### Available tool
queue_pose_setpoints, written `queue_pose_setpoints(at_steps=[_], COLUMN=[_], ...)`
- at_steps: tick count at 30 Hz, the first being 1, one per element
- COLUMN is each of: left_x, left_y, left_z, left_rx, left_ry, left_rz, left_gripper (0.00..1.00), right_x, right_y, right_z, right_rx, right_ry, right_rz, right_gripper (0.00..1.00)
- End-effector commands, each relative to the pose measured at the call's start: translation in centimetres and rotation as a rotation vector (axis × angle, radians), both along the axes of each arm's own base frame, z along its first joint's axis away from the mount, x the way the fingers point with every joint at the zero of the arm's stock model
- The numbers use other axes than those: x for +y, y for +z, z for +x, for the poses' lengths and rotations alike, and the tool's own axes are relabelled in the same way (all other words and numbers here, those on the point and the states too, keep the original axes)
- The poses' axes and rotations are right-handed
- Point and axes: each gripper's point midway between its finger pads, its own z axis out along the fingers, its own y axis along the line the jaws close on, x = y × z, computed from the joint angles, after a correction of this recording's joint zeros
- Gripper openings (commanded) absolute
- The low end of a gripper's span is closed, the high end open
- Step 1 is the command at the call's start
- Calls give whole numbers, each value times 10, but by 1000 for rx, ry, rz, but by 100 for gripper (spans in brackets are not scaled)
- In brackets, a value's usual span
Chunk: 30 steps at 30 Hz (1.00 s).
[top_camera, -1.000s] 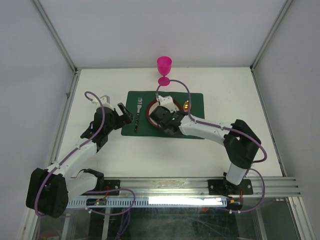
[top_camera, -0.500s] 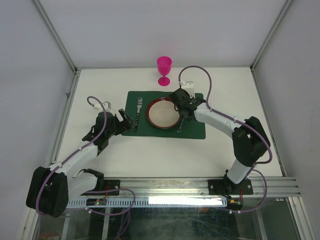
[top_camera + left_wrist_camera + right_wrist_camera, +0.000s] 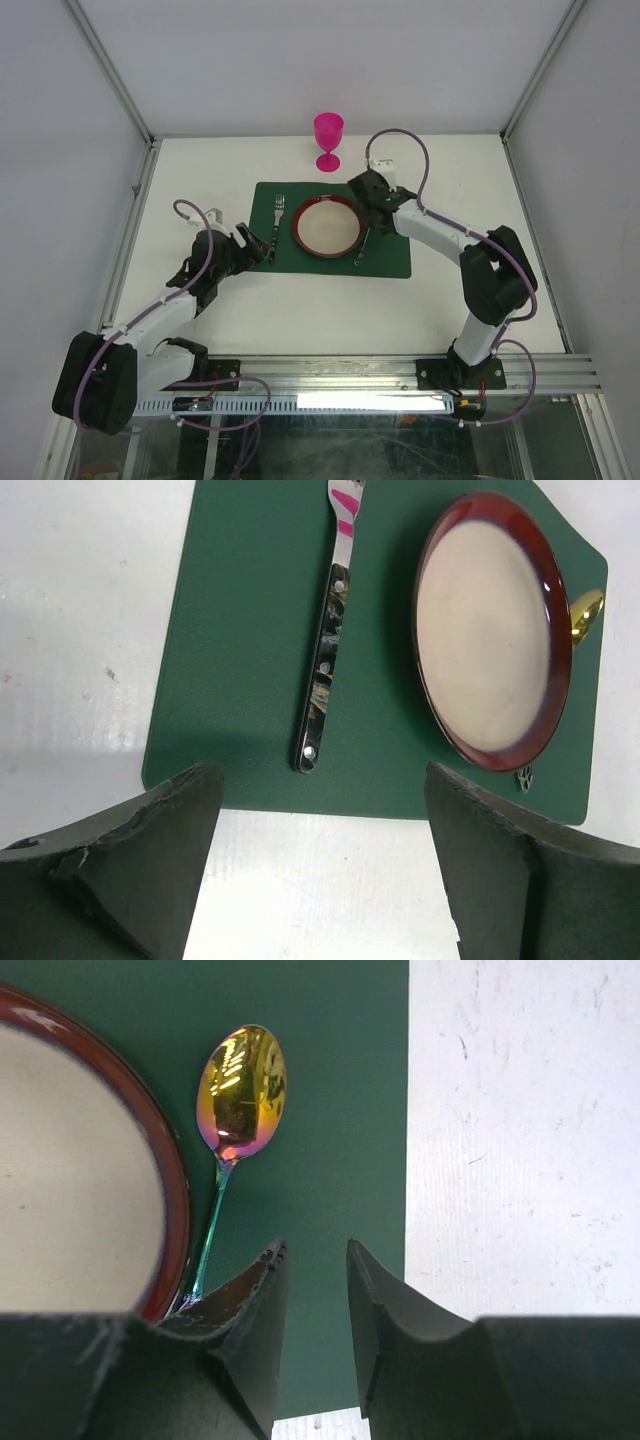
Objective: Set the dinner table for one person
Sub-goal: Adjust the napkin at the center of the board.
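On the white dinner table [image 3: 200,170] lies a dark green placemat [image 3: 390,255]. A red-rimmed plate [image 3: 327,227] sits at its middle, with a fork [image 3: 277,226] to its left and an iridescent spoon [image 3: 361,247] to its right. My left gripper [image 3: 256,243] hovers at the mat's near left corner. Its jaws are wide open and empty, with the fork [image 3: 325,670] and plate [image 3: 492,630] ahead of it. My right gripper [image 3: 363,192] hangs over the mat by the plate's far right rim. Its jaws are open a narrow gap with nothing between them, beside the spoon [image 3: 242,1090].
A pink goblet [image 3: 328,140] stands upright on the table just beyond the placemat's far edge. Aluminium frame rails [image 3: 130,210] border the table on the left and right. A wide strip of mat [image 3: 360,1110] separates the spoon from the mat's right edge.
My right gripper has moved from over the plate to its far right rim, and the spoon now lies on the mat. My left gripper drew back slightly and its jaws narrowed a little.
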Motion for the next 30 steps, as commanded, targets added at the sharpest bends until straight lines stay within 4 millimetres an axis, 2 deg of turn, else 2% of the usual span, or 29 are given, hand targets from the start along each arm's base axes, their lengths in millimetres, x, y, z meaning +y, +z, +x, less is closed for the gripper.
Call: queue_pose_setpoints(at_steps=[1, 3, 7, 13, 19, 27, 30], left_x=[-10, -11, -11, -4, 7, 9, 6], left_y=[11, 7, 2, -7, -31, -58, -62], left_z=[10, 11, 12, 13, 15, 14, 13], left_rx=[-51, -40, -20, 27, 161, 271, 285], left_ry=[-24, -28, -34, -25, -8, 7, 5], left_rz=[-65, -61, -41, 25, 139, 194, 199], left_gripper=[77, 62, 1, 0, 0, 0, 0], right_x=[10, 7, 3, 0, 4, 18, 24], right_y=[7, 6, 6, 6, 7, 2, 0], right_z=[10, 11, 13, 13, 15, 2, -6], right_rx=[-46, -43, -42, -41, -42, 2, 21], right_ry=[14, 12, 7, 5, 14, 71, 98], right_rz=[44, 38, 41, 47, 74, 148, 171], right_gripper=[33, 33, 33, 33, 33, 32, 32])
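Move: Below the open left hand, some 6 cm down, is the napkin's near left corner, about 3 cm to the left and 2 cm back. The fork lies on the napkin with its middle about 7 cm ahead and 3 cm to the right; the plate's centre is 8 cm ahead and 14 cm right. From the right hand, hovering over the napkin's right part, that corner is roughly 29 cm left and 6 cm back. Snapping its fingers shut early on, the left hand sinks about 5 cm almost straight down to the napkin's near left corner area, between the left edge and the fork's handle end; the wrist tips some 15 degrees steeper, and the closed tips come to rest on the cloth. The right hand hovers beside the spoon, then sinks about 1.5 cm late on. ##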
